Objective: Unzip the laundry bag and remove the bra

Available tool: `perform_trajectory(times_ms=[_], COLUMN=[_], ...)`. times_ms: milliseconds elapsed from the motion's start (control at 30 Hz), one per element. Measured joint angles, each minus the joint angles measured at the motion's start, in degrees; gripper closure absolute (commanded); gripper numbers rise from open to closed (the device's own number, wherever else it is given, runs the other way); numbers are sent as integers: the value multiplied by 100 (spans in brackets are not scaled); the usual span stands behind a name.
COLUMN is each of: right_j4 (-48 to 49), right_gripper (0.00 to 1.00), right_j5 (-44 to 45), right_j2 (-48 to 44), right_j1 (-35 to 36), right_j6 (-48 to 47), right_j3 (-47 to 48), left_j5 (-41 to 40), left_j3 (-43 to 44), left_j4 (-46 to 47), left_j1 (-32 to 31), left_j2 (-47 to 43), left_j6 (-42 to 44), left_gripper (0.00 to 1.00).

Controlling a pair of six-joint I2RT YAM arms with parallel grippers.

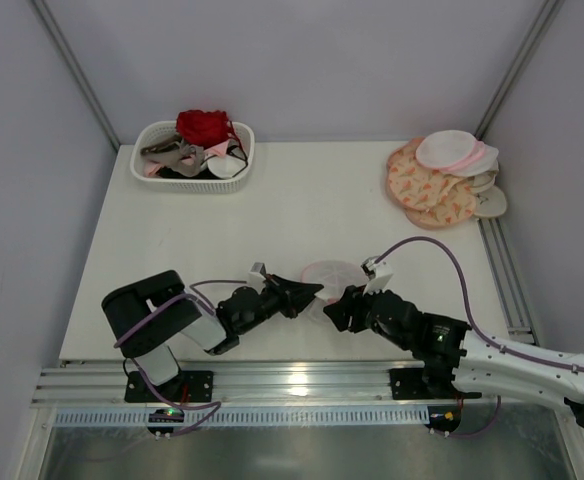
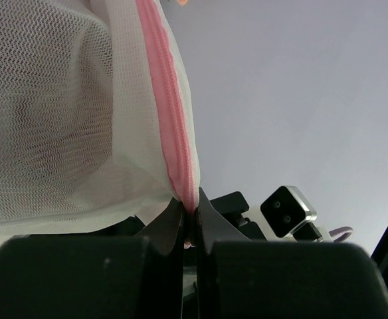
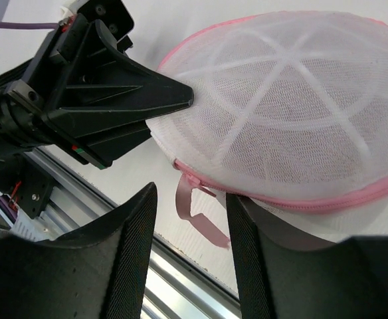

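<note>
The laundry bag (image 1: 330, 273) is a small white mesh dome with a pink zipper rim, held up above the table near its front edge between both arms. My left gripper (image 2: 189, 211) is shut on the pink zipper rim at the bag's (image 2: 61, 119) left edge. In the right wrist view the bag (image 3: 293, 113) fills the upper right, and its pink zipper pull ribbon (image 3: 195, 214) hangs down. My right gripper (image 3: 191, 199) stands open around that ribbon without touching it. The left gripper (image 3: 177, 100) shows there pinching the rim. The bra is hidden; only a dim shape shows through the mesh.
A white slotted basket (image 1: 240, 170) holding red and other garments stands at the back left. Peach-patterned round pouches (image 1: 434, 190) are stacked at the back right. An aluminium rail (image 1: 292, 382) runs along the near edge, just below the grippers.
</note>
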Motion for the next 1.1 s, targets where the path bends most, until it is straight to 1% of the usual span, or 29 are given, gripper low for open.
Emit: perform_trajectory(times_ms=[67,167,200,267,300,433,700,867,1000,1100], right_j4=[142,275,293,313,313,275,-260,-935,-1641,-2234], right_gripper=[55,67,74,80,87,97,96,97,96,97], right_j5=[-9,-11,-7,22,50,149,284,293,487,861], right_j2=[219,511,570,614,603,431,-302,-356,-120,146], right_j1=[0,0,0,0,0,0,15,48,50,20], right_j6=[7,2,4,11,22,35,142,282,420,511], right_j3=[0,2,2,2,2,2,48,348,802,1145], left_j5=[2,4,4,4,7,9,103,214,468,894], left_j3=[11,24,24,24,24,24,-72,-291,-544,-785], left_j4=[0,0,0,-2,-2,0,168,291,315,299], left_j1=[0,0,0,0,0,0,-39,-20,249,695], left_j2=[0,0,0,-11,-24,-55,-101,-136,-186,-243], left_j6=[0,0,0,0,0,0,-79,-101,-96,-74], left_gripper=[100,100,100,100,100,100,100,100,100,100])
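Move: The pink zipper pull hangs from the edge of the laundry bag almost between the right hand's open fingertips, about 1 cm ahead, 1 cm to the left and 2 cm below. The bag's middle is some 5 cm ahead of that hand, 1 cm left and 4 cm lower. From the left hand, which already pinches the bag's rim, the zipper pull is roughly 2 cm back, 2 cm to the right and 2 cm down. Down about 1.5 cm and slightly forward goes the right hand, its fingers closing on the zipper pull; it then lifts some 3 cm and drags the pull about 5 cm to the right, turning roughly 10 degrees clockwise. Late on, the left hand, still pinching the rim, first eases back a little, then pulls left about 4 cm while sinking, against the right. ##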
